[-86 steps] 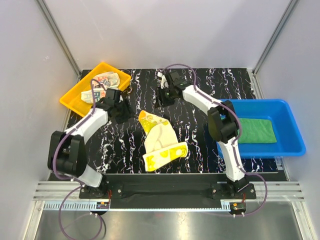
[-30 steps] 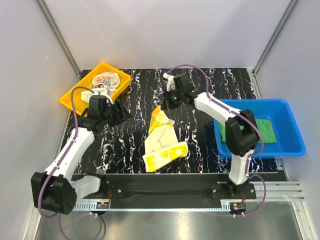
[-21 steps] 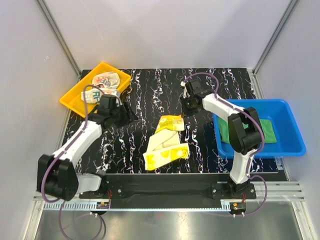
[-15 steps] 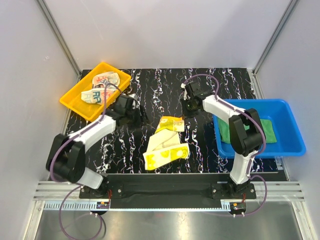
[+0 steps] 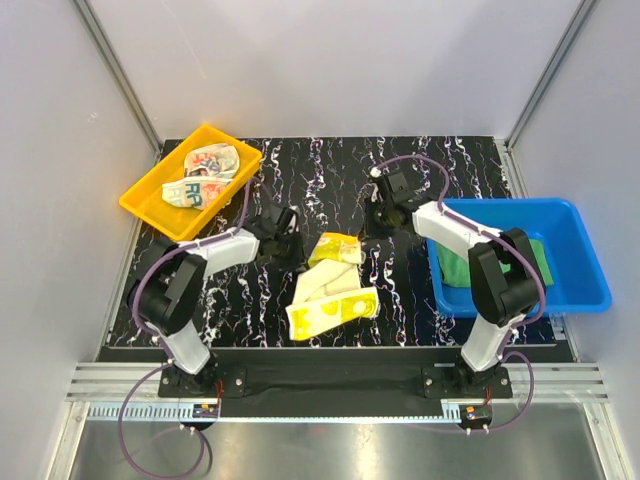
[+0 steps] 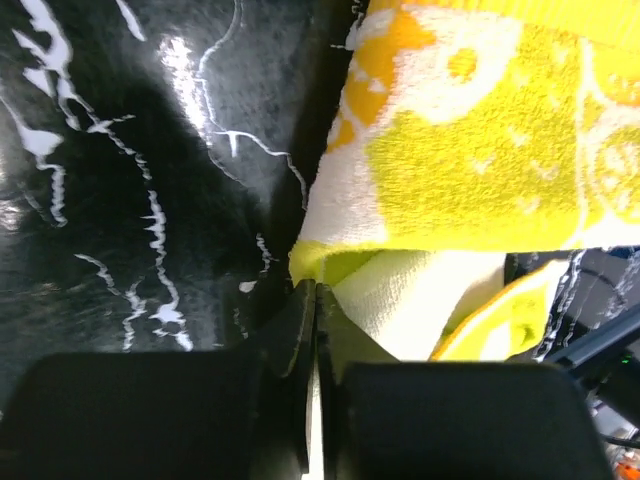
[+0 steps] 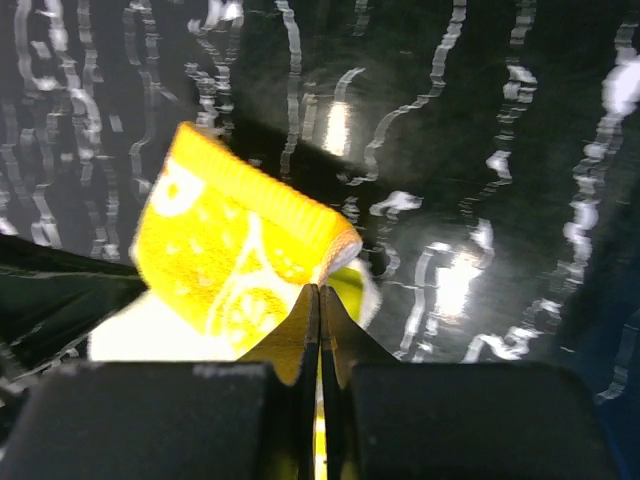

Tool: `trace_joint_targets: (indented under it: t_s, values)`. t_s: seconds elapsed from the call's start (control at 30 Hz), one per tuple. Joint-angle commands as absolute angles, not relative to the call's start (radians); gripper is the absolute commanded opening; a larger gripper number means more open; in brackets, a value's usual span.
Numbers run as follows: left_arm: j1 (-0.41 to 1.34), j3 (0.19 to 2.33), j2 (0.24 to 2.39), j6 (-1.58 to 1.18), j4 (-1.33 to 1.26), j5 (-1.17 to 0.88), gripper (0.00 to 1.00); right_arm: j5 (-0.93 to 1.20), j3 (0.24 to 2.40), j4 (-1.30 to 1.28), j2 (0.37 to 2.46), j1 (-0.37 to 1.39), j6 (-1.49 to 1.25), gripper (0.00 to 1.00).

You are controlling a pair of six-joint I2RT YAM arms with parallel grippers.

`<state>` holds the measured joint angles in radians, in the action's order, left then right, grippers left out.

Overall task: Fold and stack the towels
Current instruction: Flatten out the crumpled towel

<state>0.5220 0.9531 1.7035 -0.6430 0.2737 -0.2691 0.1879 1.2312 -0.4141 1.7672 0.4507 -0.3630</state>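
The yellow towel with its white pattern lies half folded in the middle of the black mat, its far end doubled over. My left gripper is shut on its left corner, and the left wrist view shows that towel right at the tips. My right gripper is shut on the towel's far right corner; the folded edge curls down into its tips. A green towel lies flat in the blue bin. The printed white towel lies crumpled in the yellow tray.
The yellow tray sits at the mat's far left corner. On the right stands the blue bin, partly behind my right arm. Grey walls close in the back and both sides.
The right gripper carried the towel's folded far end to the right. The left arm swung right to the towel and its open jaws closed on the left corner.
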Motion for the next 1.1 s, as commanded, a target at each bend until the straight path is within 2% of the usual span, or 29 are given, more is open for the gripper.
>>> trace_joint_targets:
  t_s: [0.0,0.13,0.3,0.43,0.47,0.5,0.53,0.6,0.7,0.83,1.07]
  values:
    - [0.496,1.017,1.645,-0.629,0.325,-0.241,0.0,0.267,1.25,-0.255,1.726,0.506,-0.469,0.0]
    - [0.472,1.067,1.42,-0.624,0.507,-0.108,0.0,0.291,1.368,-0.27,1.738,0.563,-0.534,0.0]
    - [0.474,1.155,1.203,-0.614,0.661,-0.006,0.0,0.267,1.408,-0.301,1.654,0.591,-0.564,0.0]
    - [0.476,1.141,1.132,-0.609,0.673,-0.044,0.0,0.079,1.364,-0.481,1.562,0.586,-0.49,0.0]
    - [0.474,1.117,1.129,-0.612,0.666,-0.046,0.09,0.046,1.335,-0.497,1.543,0.581,-0.479,0.0]
    - [0.472,1.102,1.129,-0.621,0.655,-0.052,0.3,0.023,1.26,-0.508,1.522,0.572,-0.463,0.0]
    - [0.474,1.089,1.135,-0.63,0.62,-0.067,0.4,0.008,1.221,-0.518,1.476,0.563,-0.459,0.0]
    - [0.476,1.031,1.146,-0.655,0.553,-0.109,0.52,-0.061,1.125,-0.526,1.431,0.545,-0.446,0.0]
    - [0.486,0.956,1.196,-0.657,0.391,-0.205,0.58,-0.166,1.062,-0.555,1.381,0.545,-0.46,0.0]
    - [0.56,0.899,1.311,-0.634,0.318,-0.23,0.65,-0.155,1.051,-0.59,1.377,0.545,-0.463,0.0]
    - [0.644,0.85,1.434,-0.64,0.293,-0.193,0.68,-0.109,1.037,-0.537,1.391,0.545,-0.471,0.0]
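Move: The left hand's shut fingers are already at the folded yellow band's left corner on the crumpled towel. From that hand, the towel's white middle is about 5 cm right and 3 back, and its near yellow strip is 7 right and 12 back, both roughly 2 cm lower. The right hand already pinches the towel's far right corner. From there the near strip lies some 7 cm left, 19 back and 5 below, and the blue tray's middle about 33 right and 6 back. The left hand whips up about 23 cm from the band's left corner, drifting left, spreads its fingers wide at the top, then sinks back down and draws some 5 cm towards the base, ending open and clear above the towel's white middle. Meanwhile the right hand, keeping its pinch on the far right corner, swings up and left towards the left hand's side, then sweeps right, back and down past its start and stops there. ##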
